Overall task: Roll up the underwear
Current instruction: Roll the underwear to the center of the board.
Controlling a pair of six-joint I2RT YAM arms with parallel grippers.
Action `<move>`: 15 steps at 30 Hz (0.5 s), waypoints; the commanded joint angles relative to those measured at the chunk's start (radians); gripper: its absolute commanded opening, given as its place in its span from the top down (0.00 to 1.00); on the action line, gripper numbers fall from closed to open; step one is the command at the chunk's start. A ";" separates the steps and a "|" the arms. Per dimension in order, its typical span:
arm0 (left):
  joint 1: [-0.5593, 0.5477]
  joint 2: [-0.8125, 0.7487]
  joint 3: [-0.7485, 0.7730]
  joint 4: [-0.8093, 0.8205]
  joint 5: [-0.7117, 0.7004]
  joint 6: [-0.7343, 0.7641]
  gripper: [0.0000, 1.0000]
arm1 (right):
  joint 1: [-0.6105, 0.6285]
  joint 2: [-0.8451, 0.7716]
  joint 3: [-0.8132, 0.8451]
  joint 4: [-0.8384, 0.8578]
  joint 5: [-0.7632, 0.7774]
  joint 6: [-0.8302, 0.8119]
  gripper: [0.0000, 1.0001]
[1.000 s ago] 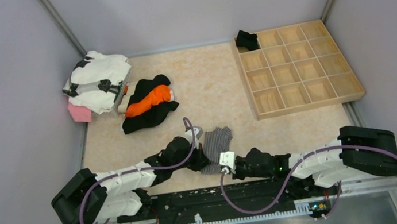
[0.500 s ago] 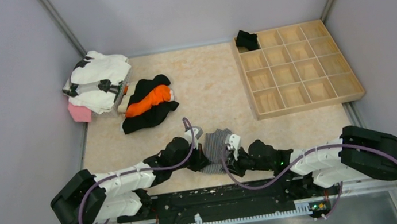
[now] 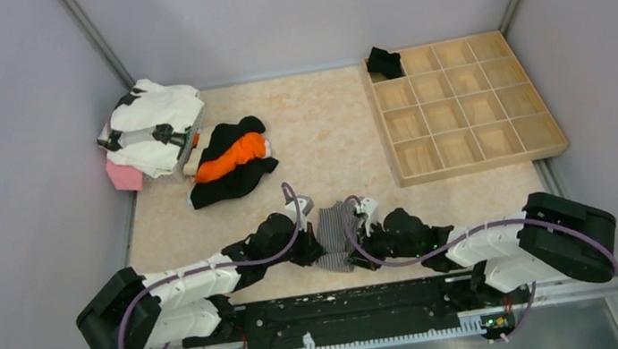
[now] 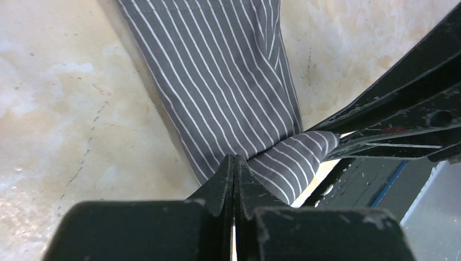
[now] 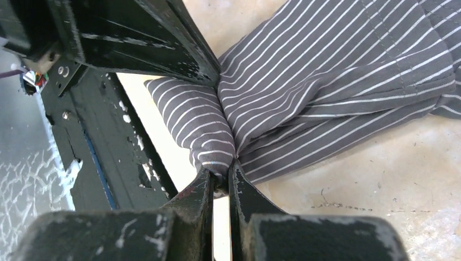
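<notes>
The grey striped underwear (image 3: pixel 331 228) lies on the table just ahead of the arm bases, bunched into a narrow strip (image 4: pixel 217 70). My left gripper (image 4: pixel 235 159) is shut, its tips nipping a fold at the near left edge. My right gripper (image 5: pixel 220 175) is shut on the puffed near corner of the same underwear (image 5: pixel 337 70). In the top view the left gripper (image 3: pixel 314 244) and right gripper (image 3: pixel 354 242) face each other across the cloth. A black underwear (image 3: pixel 382 61) sits in the far-left cell of the wooden tray (image 3: pixel 476 157).
A white and black pile of garments (image 3: pixel 150 123) with a pink item (image 3: pixel 123 174) lies at the far left. Beside it is a black and orange garment (image 3: pixel 233 159). The black rail (image 3: pixel 341 307) runs along the near table edge, close under both grippers.
My right gripper has twisted almost in place, still holding the near corner of the striped underwear. The cloth is narrower and more bunched. The left gripper has barely moved.
</notes>
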 commanded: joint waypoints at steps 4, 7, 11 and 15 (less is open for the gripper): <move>-0.003 -0.124 0.104 -0.113 -0.112 -0.006 1.00 | -0.074 0.087 0.059 -0.156 -0.068 0.056 1.00; -0.003 -0.157 0.105 -0.153 -0.118 0.000 1.00 | -0.099 0.114 0.070 -0.179 -0.098 0.073 1.00; -0.003 -0.199 0.073 -0.152 -0.091 0.012 1.00 | -0.114 0.131 0.087 -0.231 -0.083 0.098 1.00; -0.003 -0.224 0.028 -0.082 0.020 0.035 1.00 | -0.124 0.156 0.103 -0.261 -0.075 0.135 1.00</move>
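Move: The underwear lies between the hands. Its middle is about 3 cm ahead of the closed left fingers, 4 cm to their right and a little below. From the right hand, which already pinches the folded near edge, that middle is about 5 cm ahead and 3 cm left, slightly below. The dark-and-orange clothes pile is some 25 cm ahead and 18 cm left of the left hand; the wooden tray's middle is about 33 cm ahead and 32 cm right of the right hand. The shut left fingertips come free of the crease at the underwear's left end and rise about 5.5 cm, drifting a little forward. The right hand keeps its pinch on the right end of the folded near edge and rolls top-forward by some 10 degrees, easing a bit forward and down against the flat part. ##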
